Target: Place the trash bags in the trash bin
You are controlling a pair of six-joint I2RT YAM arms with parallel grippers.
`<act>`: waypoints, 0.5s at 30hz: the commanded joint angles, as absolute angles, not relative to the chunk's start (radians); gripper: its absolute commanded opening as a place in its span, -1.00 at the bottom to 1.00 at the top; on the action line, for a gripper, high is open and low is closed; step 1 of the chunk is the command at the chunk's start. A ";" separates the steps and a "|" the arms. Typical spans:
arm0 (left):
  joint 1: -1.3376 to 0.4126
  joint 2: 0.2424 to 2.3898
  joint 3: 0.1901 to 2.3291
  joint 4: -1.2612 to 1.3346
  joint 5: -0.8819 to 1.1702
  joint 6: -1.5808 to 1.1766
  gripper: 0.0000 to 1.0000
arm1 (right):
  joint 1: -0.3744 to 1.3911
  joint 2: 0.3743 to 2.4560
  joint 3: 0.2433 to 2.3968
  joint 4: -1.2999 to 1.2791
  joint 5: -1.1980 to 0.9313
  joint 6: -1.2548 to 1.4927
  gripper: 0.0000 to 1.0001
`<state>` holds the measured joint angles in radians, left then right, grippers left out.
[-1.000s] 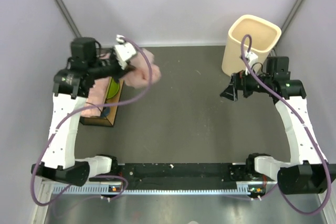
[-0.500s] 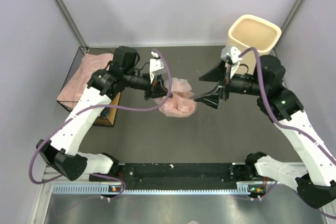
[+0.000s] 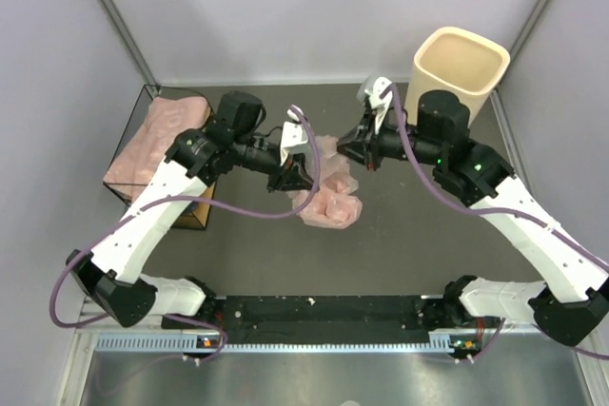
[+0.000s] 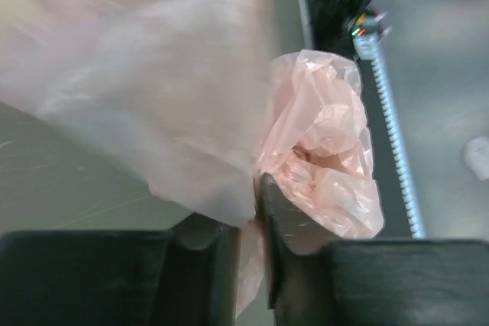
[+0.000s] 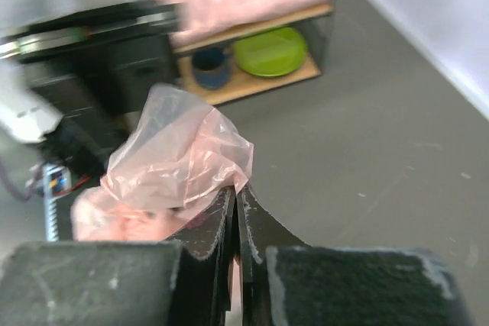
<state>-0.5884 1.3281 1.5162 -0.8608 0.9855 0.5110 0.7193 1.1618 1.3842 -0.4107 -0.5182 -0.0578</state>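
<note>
One crumpled pale pink trash bag (image 3: 331, 204) hangs above the table's middle between both grippers. My left gripper (image 3: 297, 178) reaches in from the left. In the left wrist view its jaws (image 4: 244, 211) stand only a sliver apart, with pink film (image 4: 325, 158) caught between them. My right gripper (image 3: 350, 151) comes from the right and is shut on the bag's upper edge; film (image 5: 176, 158) bulges from its closed tips (image 5: 235, 192). A folded stack of trash bags (image 3: 157, 135) lies at the far left. The cream trash bin (image 3: 460, 68) stands upright at the back right, apart from both grippers.
The stack rests on a dark wire-framed box with orange-brown sides (image 3: 176, 211) at the left. A green plate (image 5: 271, 50) and a blue cup (image 5: 210, 66) sit on the shelf under the stack. Pale walls close in the table on three sides.
My right arm swung left from beside the bin to the bag and shut on it. The left arm carried the bag from the box to the middle, and its jaws eased slightly.
</note>
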 commanded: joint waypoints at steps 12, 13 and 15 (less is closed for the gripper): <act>-0.574 0.868 1.040 -0.531 0.511 0.548 0.15 | 0.434 1.097 1.511 -0.215 -0.574 0.262 -1.00; -0.566 0.873 1.049 -0.488 0.497 0.498 0.16 | 0.434 1.094 1.508 -0.210 -0.581 0.258 -1.00; -0.566 0.899 1.074 -0.375 0.413 0.361 0.44 | 0.434 1.075 1.499 -0.168 -0.636 0.253 -1.00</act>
<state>-0.5774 0.8619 1.0290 -0.6640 0.5625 0.6056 0.4316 1.1053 1.5173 -0.2630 -0.5488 0.2218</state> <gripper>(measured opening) 0.582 0.005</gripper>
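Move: The trash bin stands about 20 cm ahead and 28 cm to the right of the right hand, its middle some 22 cm lower; the pinched trash bag hangs about 9 cm back, 2 cm left and 10 cm below that hand. For the left hand, at its other end, the bag's middle is roughly 6 cm right, 1 cm back and 8 cm below; the rack with the second bag is some 35 cm left, 8 cm ahead and 15 cm below. Left fingers open, releasing the trash bag and sinking away leftward, while the right lifts it about 11 cm, rightwards. ##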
